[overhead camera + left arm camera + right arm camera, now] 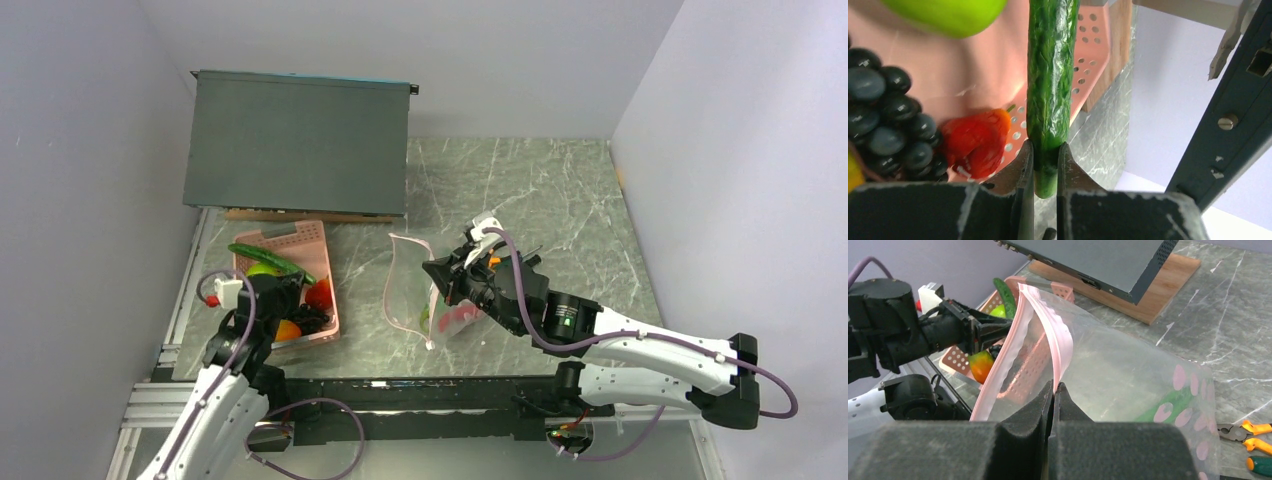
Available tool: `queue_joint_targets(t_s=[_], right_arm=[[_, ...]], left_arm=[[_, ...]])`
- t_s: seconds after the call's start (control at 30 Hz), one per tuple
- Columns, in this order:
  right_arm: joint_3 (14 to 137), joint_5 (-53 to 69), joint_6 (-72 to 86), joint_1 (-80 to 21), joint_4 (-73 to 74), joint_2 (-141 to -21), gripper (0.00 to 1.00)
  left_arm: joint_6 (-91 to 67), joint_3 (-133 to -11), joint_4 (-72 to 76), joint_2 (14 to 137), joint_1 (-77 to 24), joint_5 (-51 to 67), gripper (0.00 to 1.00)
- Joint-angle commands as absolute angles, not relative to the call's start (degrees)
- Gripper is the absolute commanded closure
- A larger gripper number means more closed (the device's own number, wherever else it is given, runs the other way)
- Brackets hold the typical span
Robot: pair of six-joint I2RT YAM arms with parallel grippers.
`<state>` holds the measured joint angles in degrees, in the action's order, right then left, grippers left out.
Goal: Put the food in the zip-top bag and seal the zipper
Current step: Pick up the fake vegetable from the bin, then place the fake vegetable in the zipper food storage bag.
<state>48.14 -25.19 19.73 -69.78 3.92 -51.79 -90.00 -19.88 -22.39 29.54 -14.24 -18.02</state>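
My left gripper [1045, 160] is shut on the near end of a long green cucumber [1048, 75], over the pink slotted basket [973, 65]. The basket holds a dark grape bunch [883, 120], a red pepper [975, 142] and a green apple [948, 12]. From above, the left gripper [265, 292] sits at the basket [300, 240] with the cucumber [270, 262] sticking out. My right gripper [1054, 390] is shut on the pink zipper [1060, 340] of the zip-top bag [1128, 375], holding its mouth open toward the basket. A green-orange mango [980, 365] shows beyond the mouth.
A dark flat box [295, 140] on a wooden board [1168, 285] stands at the back left. Orange-handled pliers and a green-handled tool [1248, 432] lie right of the bag. Walls close in on the left, back and right. A green and pink shape [1168, 405] shows through the bag.
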Motion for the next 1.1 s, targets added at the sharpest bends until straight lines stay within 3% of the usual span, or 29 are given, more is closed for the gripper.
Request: queue_joint_targets(t_s=[0.0,0.3,0.5,0.67,0.87,1.07], right_arm=[[48.43,-25.92,19.62,-69.61,0.85,-51.64,1.00],[49.73,-25.26,19.59,-69.48,1.63,-54.04,1.00],[50.78,-27.79,18.56,-69.45,2.42,-54.87,1.00],[52.54,-28.39,18.28,-69.47,2.97,-56.53,1.00],[53.58,-31.63,17.45,-69.52,4.24,-57.61,1.00],[56.24,-36.89,15.69,-69.52,5.46,-59.65,1.00]], left_arm=[[-92.77,-19.21,-34.23,20.43,-14.41,-13.76,1.00],[-75.89,-34.06,-56.09,3.84,-14.41,-3.22,1.00],[-53.38,-47.63,-65.85,17.00,-14.37,15.83,1.00],[-39.88,-56.31,-71.29,26.75,-14.40,19.82,1.00],[-31.32,-63.44,-73.22,33.10,-14.75,25.60,1.00],[-24.99,-69.72,-71.98,38.09,-16.41,41.35,1.00]])
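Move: The left hand already holds the cucumber near one end over the bin; the bag's open mouth is about 30 cm to its right, 2 cm back and some 8 cm higher. From that hand, the bin's middle is about 5 cm left, 2 cm back and 9 cm below, and the red pepper about 4 cm right, 4 cm back and 8 cm down. From the right hand, which pinches the rim, the mouth's middle is about 6 cm left, level fore and aft, 5 cm lower. Still pinching the cucumber, the left hand draws back about 15 cm, up and right, turning some 70 degrees clockwise. ##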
